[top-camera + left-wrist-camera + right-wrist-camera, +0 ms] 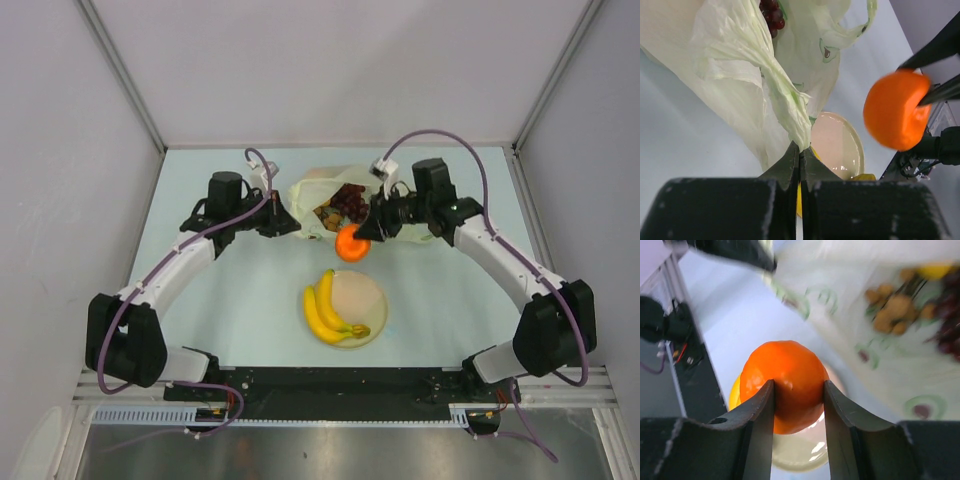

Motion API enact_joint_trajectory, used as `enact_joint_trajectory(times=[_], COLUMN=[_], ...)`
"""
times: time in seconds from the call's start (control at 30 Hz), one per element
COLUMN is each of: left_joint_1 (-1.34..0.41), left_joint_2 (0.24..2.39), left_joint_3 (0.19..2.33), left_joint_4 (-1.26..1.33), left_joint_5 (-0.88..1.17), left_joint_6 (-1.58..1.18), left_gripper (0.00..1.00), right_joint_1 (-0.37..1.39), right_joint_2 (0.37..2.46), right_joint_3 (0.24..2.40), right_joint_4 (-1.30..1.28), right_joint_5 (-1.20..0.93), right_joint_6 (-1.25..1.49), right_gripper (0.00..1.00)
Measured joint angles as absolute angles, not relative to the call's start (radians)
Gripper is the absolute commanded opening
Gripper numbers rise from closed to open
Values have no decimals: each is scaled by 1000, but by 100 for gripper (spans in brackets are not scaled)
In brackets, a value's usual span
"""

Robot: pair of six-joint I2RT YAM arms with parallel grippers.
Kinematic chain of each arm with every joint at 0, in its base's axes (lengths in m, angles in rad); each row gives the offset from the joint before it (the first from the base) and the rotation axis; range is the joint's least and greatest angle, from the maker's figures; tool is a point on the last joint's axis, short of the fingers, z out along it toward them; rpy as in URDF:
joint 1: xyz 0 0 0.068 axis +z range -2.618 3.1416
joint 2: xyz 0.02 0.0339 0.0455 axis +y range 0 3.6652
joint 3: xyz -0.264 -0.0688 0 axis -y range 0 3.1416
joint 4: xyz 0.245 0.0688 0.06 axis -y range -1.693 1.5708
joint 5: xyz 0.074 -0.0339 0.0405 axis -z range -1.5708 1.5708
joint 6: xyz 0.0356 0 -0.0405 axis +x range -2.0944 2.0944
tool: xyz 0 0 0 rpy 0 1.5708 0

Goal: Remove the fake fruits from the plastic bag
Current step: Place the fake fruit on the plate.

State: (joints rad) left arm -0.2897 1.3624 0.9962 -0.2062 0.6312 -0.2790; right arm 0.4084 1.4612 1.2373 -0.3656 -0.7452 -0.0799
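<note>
The pale yellow-green plastic bag lies at the back middle of the table with dark grapes and brown bits showing in its mouth. My left gripper is shut on the bag's left edge. My right gripper is shut on an orange, held above the table just in front of the bag. The orange sits between both fingers. Yellow bananas lie on the left side of the cream plate.
The cream plate sits in front of the bag, near the table's middle. White walls stand on three sides. The arm bases and a black rail run along the near edge.
</note>
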Motion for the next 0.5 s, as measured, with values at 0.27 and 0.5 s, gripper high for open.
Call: enact_joint_trajectory(times=[0.27, 0.5], left_joint_1=[-305, -307], left_joint_2=[1362, 1354], left_joint_3=[1005, 1005], left_joint_4=[-216, -223], left_joint_5=[631, 629], left_joint_6=[-270, -259], left_gripper=[2, 3], right_joint_1=[431, 430], right_joint_2=[1442, 1485], right_joint_3=[979, 914], right_joint_4=[-401, -292], right_joint_5=[-784, -779], right_joint_6=[-37, 84], right_gripper=[30, 33])
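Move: Plate: its middle lies about 12 cm back towards the base from the right hand, nearly straight in line sideways (1 cm left) and some 21 cm below. The bananas fill its left part, about 13 cm back and 5 cm left of the hand. In the open bag the grapes sit roughly 16 cm ahead, level sideways and 19 cm lower. From the left hand the plate is about 14 cm back, 10 cm right. Sweeping down about 11 cm and back some 6 cm, the right hand carries the orange it already grips away from the bag and in over the plate, fast at first, then easing off. It rolls some 25 degrees with its forward side dipping, fingers still pointing left and down and keeping their hold. The left hand stays put, still pinching the bag's rim. ##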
